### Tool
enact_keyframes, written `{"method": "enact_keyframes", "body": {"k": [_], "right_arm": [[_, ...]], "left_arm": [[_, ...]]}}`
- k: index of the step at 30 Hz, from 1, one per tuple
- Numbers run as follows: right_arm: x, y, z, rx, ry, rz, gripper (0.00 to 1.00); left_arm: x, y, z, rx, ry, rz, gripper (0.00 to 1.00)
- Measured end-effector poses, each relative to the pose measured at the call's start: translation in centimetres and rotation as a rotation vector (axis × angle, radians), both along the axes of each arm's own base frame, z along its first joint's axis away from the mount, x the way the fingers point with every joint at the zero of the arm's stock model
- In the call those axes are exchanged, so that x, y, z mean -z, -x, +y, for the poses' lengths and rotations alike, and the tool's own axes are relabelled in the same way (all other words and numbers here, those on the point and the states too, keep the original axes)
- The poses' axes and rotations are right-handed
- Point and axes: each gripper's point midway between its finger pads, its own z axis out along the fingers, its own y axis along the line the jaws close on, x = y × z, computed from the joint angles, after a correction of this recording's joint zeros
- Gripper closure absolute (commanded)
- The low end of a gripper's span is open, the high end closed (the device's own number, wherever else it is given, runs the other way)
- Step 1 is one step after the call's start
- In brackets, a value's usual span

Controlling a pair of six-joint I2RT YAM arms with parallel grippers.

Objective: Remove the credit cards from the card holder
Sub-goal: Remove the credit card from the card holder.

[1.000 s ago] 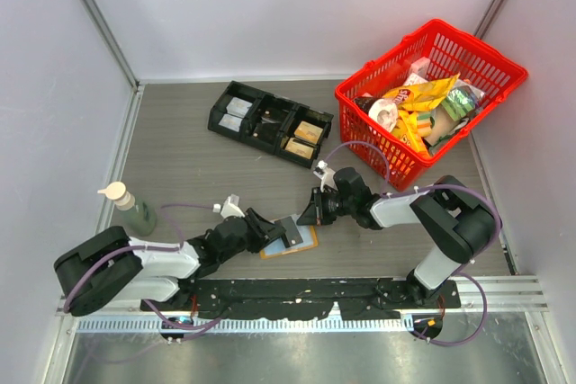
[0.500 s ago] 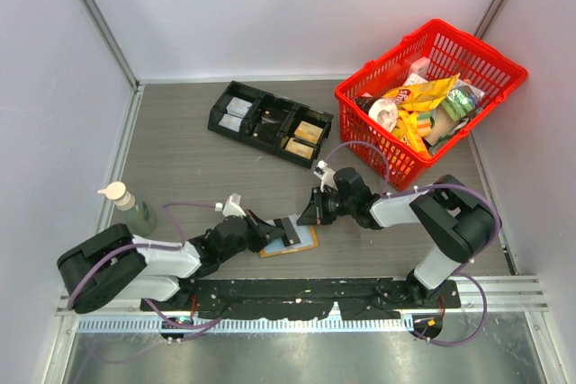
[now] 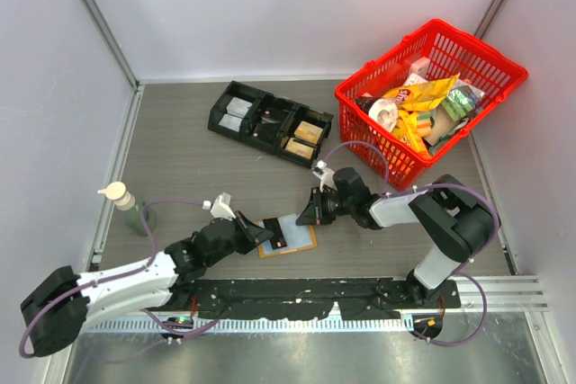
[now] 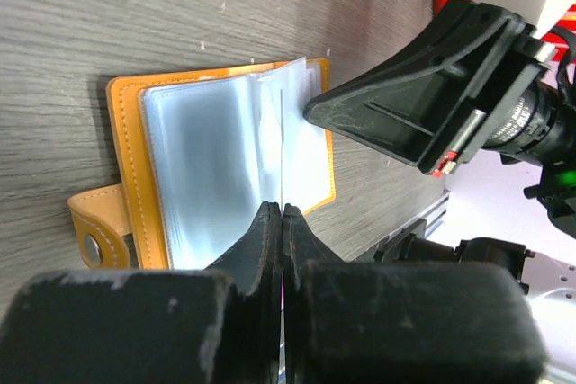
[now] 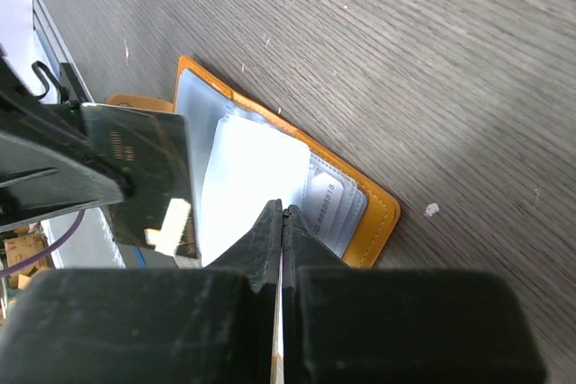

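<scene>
The tan-orange card holder lies open on the table between both arms, with its clear sleeves fanned up. In the left wrist view the card holder shows its pale sleeves and side tab. My left gripper is shut on a thin black card standing edge-on. My right gripper is shut on a pale page from the opposite side. A credit card with printed digits sits in a sleeve by the orange edge. From above, the left gripper and right gripper meet over the holder.
A black compartment tray with small items stands at the back centre. At the back right is a red basket full of packets. A pump bottle stands by the left wall. The metal rail runs along the near edge.
My left gripper has shut on the black card. The left arm has stretched out, its elbow swinging toward the near left corner. The right arm has stayed put.
</scene>
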Motion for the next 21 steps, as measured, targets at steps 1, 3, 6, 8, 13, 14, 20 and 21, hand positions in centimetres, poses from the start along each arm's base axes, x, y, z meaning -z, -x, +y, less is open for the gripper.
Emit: {"method": "enact_keyframes", "body": {"k": [1,3,6,8,13,14,20,21], "right_arm": [[0.0,-0.1,0.0,0.004,0.003,-0.002,0.98],[-0.1,-0.2,-0.1,0.011,0.012,-0.004,0.97],[-0.4,-0.2,-0.5,0.016,0.040,-0.005,0.92],[-0.5,-0.1,-1.1,0.020,0.074,-0.008,0.87],[-2.2,0.2,-2.9,0.012,0.168,-0.061,0.65],[-3.2,0.0,-3.0,0.004,0.172,-0.091,0.62],[-13.0,-1.4,-2.7,-0.057,0.079,-0.408,0.35],[-14.9,-1.4,-2.7,-0.069,0.053,-0.468,0.32]], "left_arm": [[-0.3,0.0,0.2,0.008,-0.019,-0.015,1.00],[-1.5,0.0,0.5,0.022,-0.041,-0.053,1.00],[-4.2,-0.3,0.9,0.044,-0.072,-0.139,1.00],[-5.7,-0.4,1.2,0.069,-0.113,-0.196,1.00],[-8.5,-0.8,1.7,0.169,-0.285,-0.300,1.00],[-9.3,-0.9,1.7,0.201,-0.329,-0.323,1.00],[-12.1,-1.1,0.9,0.443,-0.551,-0.457,1.00],[-12.3,-0.9,0.8,0.487,-0.576,-0.476,1.00]]}}
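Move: The left fingers already hold the black card, drawn out of the sleeve; the open card holder's middle lies about 5 cm right of that hand, 1 cm ahead and 5 cm below. Its clasp tab is roughly 3 cm left and 1 cm ahead, the black tray some 28 cm straight ahead. From the right hand, shut on the clear sleeve, the holder's middle is about 3 cm left, 4 cm back and just below. Left lifts the black card about 12 cm, turning it clockwise; right opens off the sleeve and rises 15 cm. ##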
